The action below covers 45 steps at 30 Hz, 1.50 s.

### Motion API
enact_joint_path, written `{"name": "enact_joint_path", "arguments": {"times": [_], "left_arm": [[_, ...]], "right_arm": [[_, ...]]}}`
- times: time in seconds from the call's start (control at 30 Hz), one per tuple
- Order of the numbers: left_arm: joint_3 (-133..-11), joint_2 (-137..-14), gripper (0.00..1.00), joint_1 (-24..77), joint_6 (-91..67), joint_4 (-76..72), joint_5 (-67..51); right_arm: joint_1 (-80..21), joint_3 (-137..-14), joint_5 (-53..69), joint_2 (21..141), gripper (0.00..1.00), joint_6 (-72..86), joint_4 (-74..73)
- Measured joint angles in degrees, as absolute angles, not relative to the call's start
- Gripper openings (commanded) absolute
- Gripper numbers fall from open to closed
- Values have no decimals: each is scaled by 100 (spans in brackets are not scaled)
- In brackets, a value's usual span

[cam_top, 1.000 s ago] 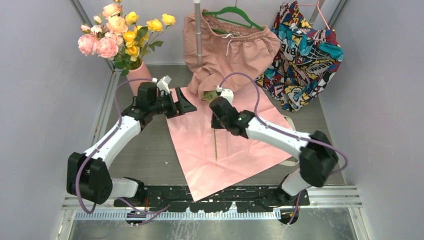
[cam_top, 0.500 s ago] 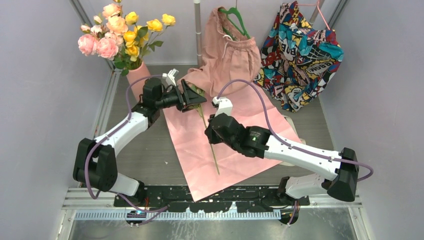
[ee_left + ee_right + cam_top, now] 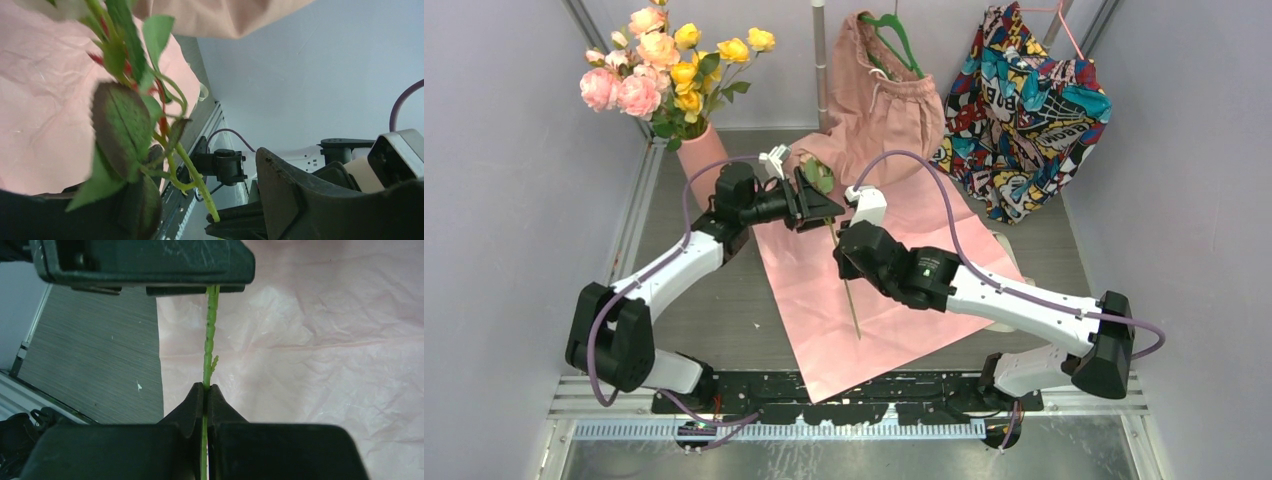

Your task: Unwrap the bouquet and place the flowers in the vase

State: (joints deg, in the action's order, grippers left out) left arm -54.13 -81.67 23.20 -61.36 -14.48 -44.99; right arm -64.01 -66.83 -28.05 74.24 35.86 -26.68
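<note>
The salmon-pink vase (image 3: 700,156) stands at the back left, with pink and yellow flowers (image 3: 664,65) in it. The bouquet's pink paper (image 3: 904,300) lies spread flat mid-table. My right gripper (image 3: 843,263) (image 3: 205,390) is shut on a thin green stem (image 3: 853,312) (image 3: 210,335), which it holds above the paper. My left gripper (image 3: 824,206) (image 3: 210,200) is open around the stem's leafy upper part (image 3: 125,125), and its fingers (image 3: 300,200) stand apart from the stem. Any bloom on this stem is hidden.
Pink shorts on a green hanger (image 3: 879,100) hang by a thin metal pole (image 3: 820,60) at the back. A colourful printed garment (image 3: 1024,110) hangs back right. Grey walls close in on both sides.
My left gripper has moved right to the stem's leafy top, and its jaws have narrowed. The right arm has risen with the stem. The shorts have bunched up.
</note>
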Motion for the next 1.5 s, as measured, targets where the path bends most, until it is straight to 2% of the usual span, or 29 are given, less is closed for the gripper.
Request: {"name": "enact_joint_path", "arguments": {"times": [0.13,0.27,0.37,0.4,0.5,0.53,0.77,0.9,0.97,1.13,1.27,1.5], "left_arm": [[-5345,-7813,64,2331,-6077,-1194,-4453],[-5332,-7516,49,2324,-5937,-974,-4329],[-5312,-7432,44,2322,-5819,-801,-4193],[-5288,-7422,39,2322,-5802,-779,-4160],[-5177,-7422,6,2322,-5824,-784,-4121],[-5135,-7424,1,2322,-5837,-786,-4104],[-5103,-7450,0,2329,-5977,-873,-4091],[-5107,-7430,0,2342,-5907,-845,-3977],[-5148,-7397,0,2351,-5723,-622,-3820],[-5878,-7347,0,2351,-4969,556,-3151],[-7094,-7216,0,2351,-4021,1428,-2112],[-8390,-6997,0,2202,-2296,1544,-257]], "right_arm": [[-6386,-6871,-2884,7561,1,3465,-2665],[-6364,-6987,-2891,7640,1,3411,-2657],[-6368,-6997,-2899,7642,1,3391,-2633],[-6368,-6997,-2897,7642,1,3387,-2633],[-6364,-6997,-2891,7640,1,3374,-2630],[-6364,-6997,-2888,7640,1,3374,-2630],[-6364,-6984,-2867,7640,3,3374,-2674],[-6364,-6980,-2873,7640,48,3371,-2655],[-6364,-6969,-2923,7620,58,3367,-2613],[-6364,-6759,-3074,7199,59,3319,-2515],[-6364,-6453,-3280,6661,58,3317,-2443],[-6309,-6088,-3511,6211,58,3312,-2460]]}}
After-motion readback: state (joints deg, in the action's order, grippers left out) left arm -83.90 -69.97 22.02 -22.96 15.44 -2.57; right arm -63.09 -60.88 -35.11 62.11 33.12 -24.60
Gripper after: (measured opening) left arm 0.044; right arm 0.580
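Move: The last flower's stem, still pinched by my right hand, already runs between my left hand's open fingers; the spot to grip is level with them, about 2 cm back. From my right hand that spot is some 6 cm ahead and 2 cm left, about level. From my left hand, the vase's middle is roughly 15 cm ahead, 25 cm left and 12 cm lower; the hanging pink shorts are some 18 cm ahead and 8 cm right, about level. I ease my left hand back a little along the stem and shut its fingers on it while my right hand holds steady. Only then does my right hand let go and draw off about 6 cm to the right, rising slightly. My left hand, keeping its pinch, sweeps the flower up some 18 cm, left and forward towards the vase's mouth, turning counter-clockwise and tipping up, some 60 degrees in all. ##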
